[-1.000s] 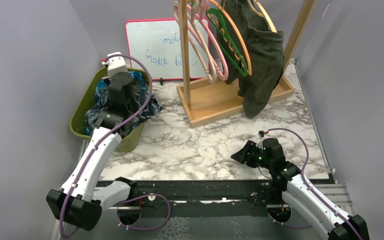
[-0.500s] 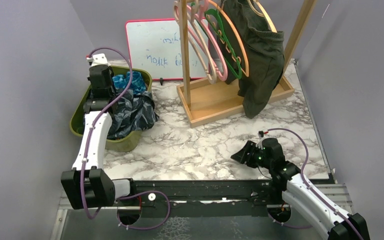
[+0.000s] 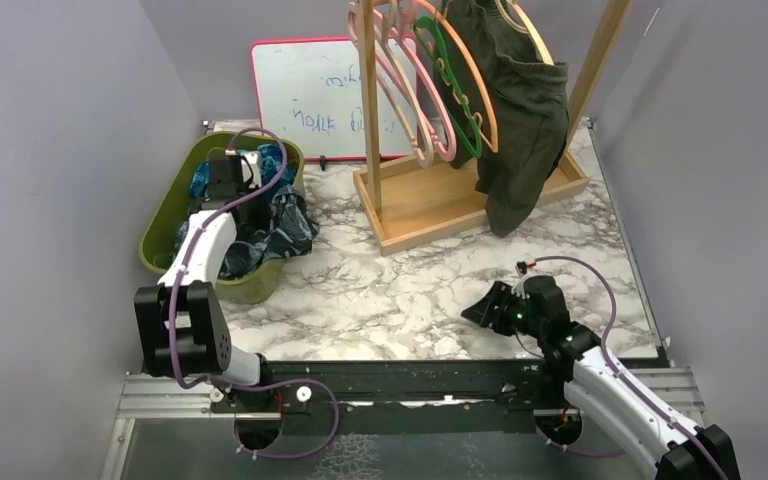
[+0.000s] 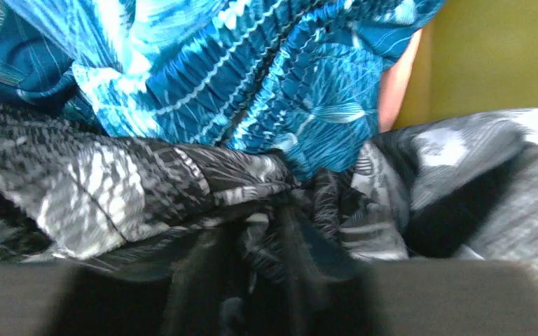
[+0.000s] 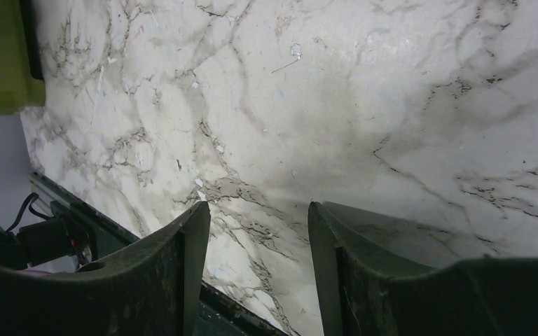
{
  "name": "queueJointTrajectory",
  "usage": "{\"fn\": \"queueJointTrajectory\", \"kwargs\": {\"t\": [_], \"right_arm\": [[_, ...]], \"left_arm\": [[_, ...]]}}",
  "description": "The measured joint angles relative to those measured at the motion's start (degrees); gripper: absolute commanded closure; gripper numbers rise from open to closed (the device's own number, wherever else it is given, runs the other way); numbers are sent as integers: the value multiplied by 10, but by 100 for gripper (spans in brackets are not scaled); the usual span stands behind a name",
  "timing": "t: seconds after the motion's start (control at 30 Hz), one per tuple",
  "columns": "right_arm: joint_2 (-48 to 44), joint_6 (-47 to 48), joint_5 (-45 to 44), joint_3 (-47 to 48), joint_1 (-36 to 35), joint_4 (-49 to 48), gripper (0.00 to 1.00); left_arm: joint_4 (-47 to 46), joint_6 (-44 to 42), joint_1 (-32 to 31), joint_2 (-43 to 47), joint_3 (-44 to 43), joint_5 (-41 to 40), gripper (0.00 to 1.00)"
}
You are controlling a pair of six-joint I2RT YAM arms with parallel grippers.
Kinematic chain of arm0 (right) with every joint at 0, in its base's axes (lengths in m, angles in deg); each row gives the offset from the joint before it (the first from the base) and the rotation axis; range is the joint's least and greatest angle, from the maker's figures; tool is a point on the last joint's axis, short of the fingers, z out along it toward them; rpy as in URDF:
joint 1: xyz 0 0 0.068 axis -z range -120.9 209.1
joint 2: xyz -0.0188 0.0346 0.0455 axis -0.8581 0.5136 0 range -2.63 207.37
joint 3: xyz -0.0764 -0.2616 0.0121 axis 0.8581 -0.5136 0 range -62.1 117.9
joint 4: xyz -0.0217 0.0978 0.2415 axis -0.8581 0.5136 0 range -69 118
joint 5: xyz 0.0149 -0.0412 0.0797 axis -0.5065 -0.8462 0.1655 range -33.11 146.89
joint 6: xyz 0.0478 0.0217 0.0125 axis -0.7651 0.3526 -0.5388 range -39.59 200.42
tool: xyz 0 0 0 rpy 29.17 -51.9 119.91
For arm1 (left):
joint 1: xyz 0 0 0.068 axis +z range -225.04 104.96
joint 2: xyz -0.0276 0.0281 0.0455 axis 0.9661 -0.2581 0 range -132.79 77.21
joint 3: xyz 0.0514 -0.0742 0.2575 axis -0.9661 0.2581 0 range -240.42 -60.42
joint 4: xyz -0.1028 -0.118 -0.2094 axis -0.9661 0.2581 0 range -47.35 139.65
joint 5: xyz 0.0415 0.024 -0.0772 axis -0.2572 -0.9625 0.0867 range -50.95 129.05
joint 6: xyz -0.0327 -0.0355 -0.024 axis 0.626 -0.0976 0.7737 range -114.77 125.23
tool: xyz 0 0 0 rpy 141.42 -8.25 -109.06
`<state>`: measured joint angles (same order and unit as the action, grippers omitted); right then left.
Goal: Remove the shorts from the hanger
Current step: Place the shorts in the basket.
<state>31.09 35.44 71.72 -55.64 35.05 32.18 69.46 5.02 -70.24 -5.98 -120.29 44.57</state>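
Dark olive green shorts hang from a hanger on the wooden rack at the back. My left gripper is down inside the green bin, among dark navy leaf-print shorts and blue leaf-print shorts. In the left wrist view the navy cloth bunches up between the blurred fingers of the left gripper, so their gap is unclear. Blue leaf-print shorts lie behind it. My right gripper hovers open and empty low over the marble table.
Empty pink, orange and green hangers hang on the rack's left part. A whiteboard leans on the back wall. Navy cloth drapes over the bin's right rim. Grey walls close in on both sides.
My left arm has swung the navy shorts down into the bin and folded back, its gripper now low among the cloth. The right arm has not moved.
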Motion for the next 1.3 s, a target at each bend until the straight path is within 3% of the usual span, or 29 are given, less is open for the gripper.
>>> {"fn": "queueJointTrajectory", "kwargs": {"t": [0.1, 0.23, 0.47, 0.63, 0.8, 1.0, 1.17, 1.3], "right_arm": [[0, 0, 0, 0, 0, 0, 43], [0, 0, 0, 0, 0, 0, 43], [2, 0, 0, 4, 0, 5, 43], [1, 10, -3, 46, 0, 34, 43], [-11, 30, -35, 113, 0, 58, 41], [-32, 56, -131, 192, 0, 108, 19], [-55, 75, -223, 238, 0, 135, 12], [-51, 96, -292, 274, 0, 142, 7]], "left_arm": [[17, 7, 0, 18, -15, 6, 33], [35, 17, 0, 86, -43, 5, 18], [32, 33, 0, 214, -87, 27, 5], [24, 62, -12, 250, -55, 104, 3], [-16, 108, -68, 307, 56, 186, 1], [-66, 148, -166, 364, 167, 224, 1], [-93, 161, -233, 372, 220, 219, 1], [-104, 160, -244, 393, 252, 219, 1]]}}
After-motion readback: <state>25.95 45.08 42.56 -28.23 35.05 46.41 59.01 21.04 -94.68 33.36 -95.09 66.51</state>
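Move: The left hand is down in the basket, its fingers in the black patterned shorts; the basket's middle lies about 3 cm to its left, 2 cm back and 5 cm below. The blue shorts are some 6 cm straight ahead and 3 cm lower. For the right hand, the dark green shorts hang roughly 20 cm ahead, 8 cm right and 15 cm higher, with the rack base about 21 cm straight ahead, 4 cm below. The left fingers, already parting, spread wide to let go of the black patterned shorts as the hand climbs nearly 20 cm out of the basket, its fingers tipping up, then swings right and back while sinking over the bare table between basket and rack, rolling left side down and turning clockwise. Partway through, the right hand starts up some 17 cm, with a smaller reach forward and to the right towards the dark green shorts, its fingers opening wider and tipping up as it turns clockwise. ##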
